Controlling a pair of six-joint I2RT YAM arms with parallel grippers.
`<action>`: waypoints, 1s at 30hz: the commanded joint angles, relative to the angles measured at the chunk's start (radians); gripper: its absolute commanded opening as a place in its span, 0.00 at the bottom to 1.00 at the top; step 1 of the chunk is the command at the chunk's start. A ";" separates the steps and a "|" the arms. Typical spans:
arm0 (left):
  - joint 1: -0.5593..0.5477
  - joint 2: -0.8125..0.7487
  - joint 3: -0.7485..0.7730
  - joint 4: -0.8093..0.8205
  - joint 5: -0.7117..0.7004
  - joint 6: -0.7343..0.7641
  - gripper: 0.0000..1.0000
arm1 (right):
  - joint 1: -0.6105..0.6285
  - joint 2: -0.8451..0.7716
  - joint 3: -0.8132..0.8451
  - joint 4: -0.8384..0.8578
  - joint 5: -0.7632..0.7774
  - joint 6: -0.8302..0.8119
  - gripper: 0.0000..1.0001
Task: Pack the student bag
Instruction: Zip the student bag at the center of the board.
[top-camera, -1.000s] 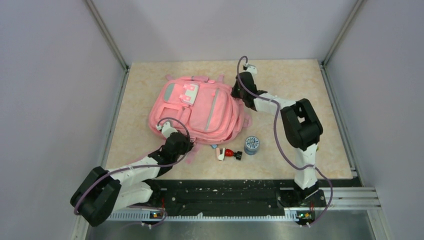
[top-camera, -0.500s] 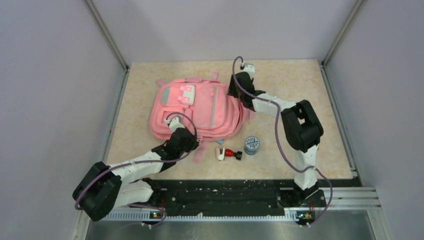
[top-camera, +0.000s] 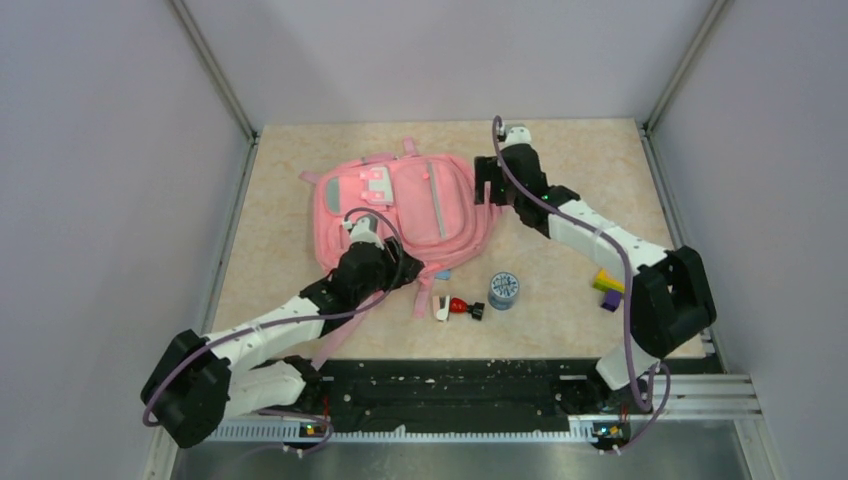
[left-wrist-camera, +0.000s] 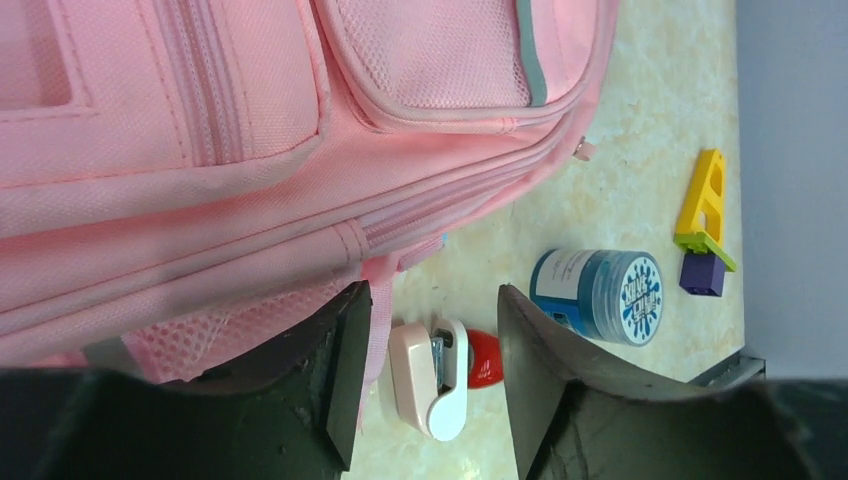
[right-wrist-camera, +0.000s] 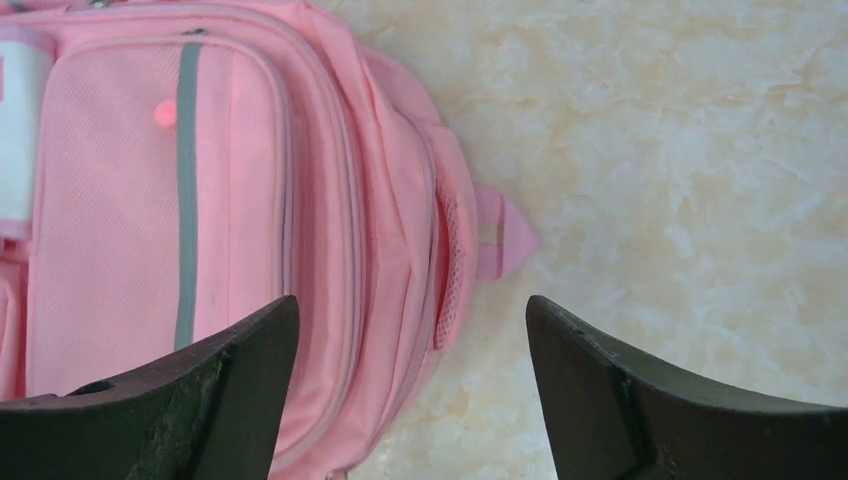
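The pink student bag (top-camera: 405, 205) lies flat, front up, on the table's middle left. My left gripper (top-camera: 408, 272) hovers open at its near edge; in the left wrist view the bag (left-wrist-camera: 250, 150) fills the upper left. A thin pink strap (left-wrist-camera: 380, 320) hangs along the left gripper's (left-wrist-camera: 430, 295) inner finger, ungripped. Below the gap lies a white-and-pink stapler (left-wrist-camera: 432, 375). My right gripper (top-camera: 487, 190) stands open over the bag's right side (right-wrist-camera: 200, 200), straddling its edge and bare table (right-wrist-camera: 410, 305), holding nothing.
A stapler (top-camera: 441, 308), a small red object (top-camera: 459, 304) and a blue round jar (top-camera: 503, 290) lie in front of the bag. A yellow block (top-camera: 606, 280) and a purple block (top-camera: 611, 299) sit to the right. Walls and rails enclose the table.
Both grippers have opened and let go of the bag after it turned and shifted. The right arm has swung right, uncovering the yellow and purple blocks. The left gripper moved right along the bag's near edge.
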 joint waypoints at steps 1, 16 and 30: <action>0.006 -0.114 -0.004 -0.070 -0.004 0.017 0.56 | 0.016 -0.142 -0.089 -0.043 -0.172 -0.062 0.80; 0.011 -0.410 -0.166 -0.287 -0.136 -0.111 0.78 | 0.392 -0.327 -0.402 0.228 -0.290 -0.060 0.64; 0.041 -0.386 -0.229 -0.198 -0.278 -0.169 0.87 | 0.475 -0.045 -0.407 0.420 -0.130 -0.091 0.54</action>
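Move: The pink student bag's near edge, where its loose strap comes out, lies about 18 cm back, 13 cm left and 13 cm below the right hand. That hand has the paint jar about 20 cm back and 3 cm to its right, and the stapler 24 cm back and 10 cm left. The bag's mesh side pocket is some 2 cm back, 6 cm left and 7 cm below the left hand. From the left hand, the stapler lies 8 cm back and 6 cm right. The bag's near edge draws both empty hands: the right sweeps back nearly 20 cm and left about 14 over its right part, turning roughly 40 degrees counter-clockwise, then sinks by the strap, fingers narrowing but still apart. The left hops up a little, shifts left and slightly back, then lowers beside the mesh pocket, turning counter-clockwise and spreading its fingers wide. ##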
